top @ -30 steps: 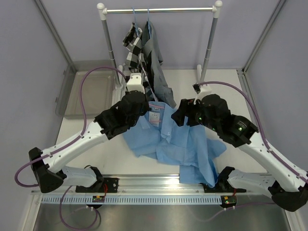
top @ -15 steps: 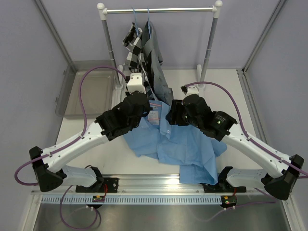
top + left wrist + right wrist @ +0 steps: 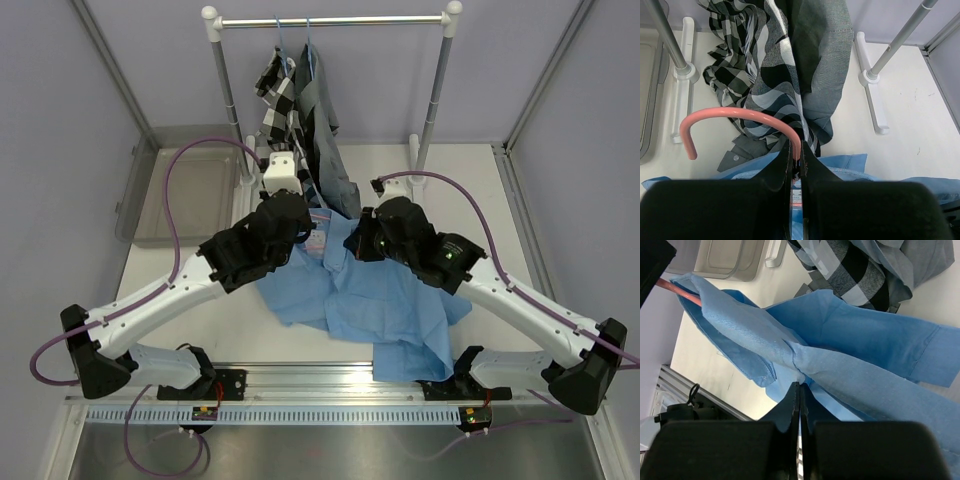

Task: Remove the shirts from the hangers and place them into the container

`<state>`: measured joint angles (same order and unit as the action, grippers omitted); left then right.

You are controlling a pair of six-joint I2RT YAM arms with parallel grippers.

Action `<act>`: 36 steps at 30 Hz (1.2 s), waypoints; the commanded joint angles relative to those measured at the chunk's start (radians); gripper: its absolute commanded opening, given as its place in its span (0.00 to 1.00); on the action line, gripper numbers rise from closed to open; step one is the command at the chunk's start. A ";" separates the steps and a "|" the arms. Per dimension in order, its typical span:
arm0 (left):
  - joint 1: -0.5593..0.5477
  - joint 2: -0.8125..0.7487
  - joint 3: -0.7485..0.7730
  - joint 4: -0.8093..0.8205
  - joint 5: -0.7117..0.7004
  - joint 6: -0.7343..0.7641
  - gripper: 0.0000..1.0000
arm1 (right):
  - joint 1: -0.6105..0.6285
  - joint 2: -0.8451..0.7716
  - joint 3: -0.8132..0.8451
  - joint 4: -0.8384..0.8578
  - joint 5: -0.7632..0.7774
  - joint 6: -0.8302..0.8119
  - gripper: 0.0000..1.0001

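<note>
The light blue shirt [image 3: 385,305] lies spread on the table, still on the pink-red hanger [image 3: 735,113]. My left gripper [image 3: 796,154] is shut on that hanger's wire just below its hook, at the shirt's collar [image 3: 322,228]. My right gripper [image 3: 800,386] is shut on a fold of the light blue shirt [image 3: 855,342] beside the collar [image 3: 352,246]. The checked shirt [image 3: 276,100] and the grey shirt [image 3: 322,115] hang from the rack on light blue hangers [image 3: 308,32]. The container [image 3: 175,200] sits at the table's left edge, with nothing in it.
The silver rack bar [image 3: 330,20] spans the back on two posts [image 3: 436,90], whose white feet [image 3: 870,85] rest on the table. The hanging shirts' tails drape onto the table just behind the blue shirt's collar. Purple cables loop above both arms.
My right arm has swung left to the blue shirt near its collar and its jaws have shut on the fabric. The left gripper has kept its hold on the hanger.
</note>
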<state>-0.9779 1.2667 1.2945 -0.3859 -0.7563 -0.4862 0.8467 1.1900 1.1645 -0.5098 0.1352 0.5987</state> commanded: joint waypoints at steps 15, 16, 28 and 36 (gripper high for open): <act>-0.005 -0.115 -0.087 0.091 -0.100 0.057 0.00 | -0.061 -0.181 0.037 -0.153 0.311 -0.115 0.00; -0.005 -0.121 -0.093 0.088 -0.100 0.060 0.00 | -0.087 -0.188 0.037 -0.179 0.307 -0.119 0.00; -0.002 -0.208 -0.152 0.070 -0.083 0.158 0.00 | -0.296 -0.241 -0.005 -0.205 0.258 -0.175 0.00; -0.002 -0.098 -0.054 0.068 -0.112 0.138 0.00 | -0.138 -0.230 0.001 -0.104 0.131 -0.309 0.51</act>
<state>-0.9825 1.1183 1.1652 -0.3706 -0.8185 -0.3470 0.6247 0.9440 1.1358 -0.6617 0.2588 0.3813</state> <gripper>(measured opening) 0.046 0.435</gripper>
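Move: The closed right fingers hold a fold of the blue shirt; the hanger neck, in the left fingers, is about 14 cm to their left, 5 cm farther out and 6 cm higher. From the left hand that pinched fold lies 14 cm right, 5 cm back and 6 cm lower. The grey shirt's lower end is some 12 cm ahead of the right hand and 10 cm lower; the checkered shirt's lower part stands about 12 cm straight ahead of the left hand, also 10 cm lower. Pulling the two apart, the right hand draws its pinched fold of the blue shirt some 16 cm to the right, away from the hanger neck, rising a little and swinging clockwise by about 25 degrees, while the left hand keeps its grip on the hanger and carries it about 5 cm left and slightly back. At the far end the right hand eases 2 to 3 cm back to the left, turning partly back counter-clockwise, and its fingers begin to open, letting the pinched cloth go. ##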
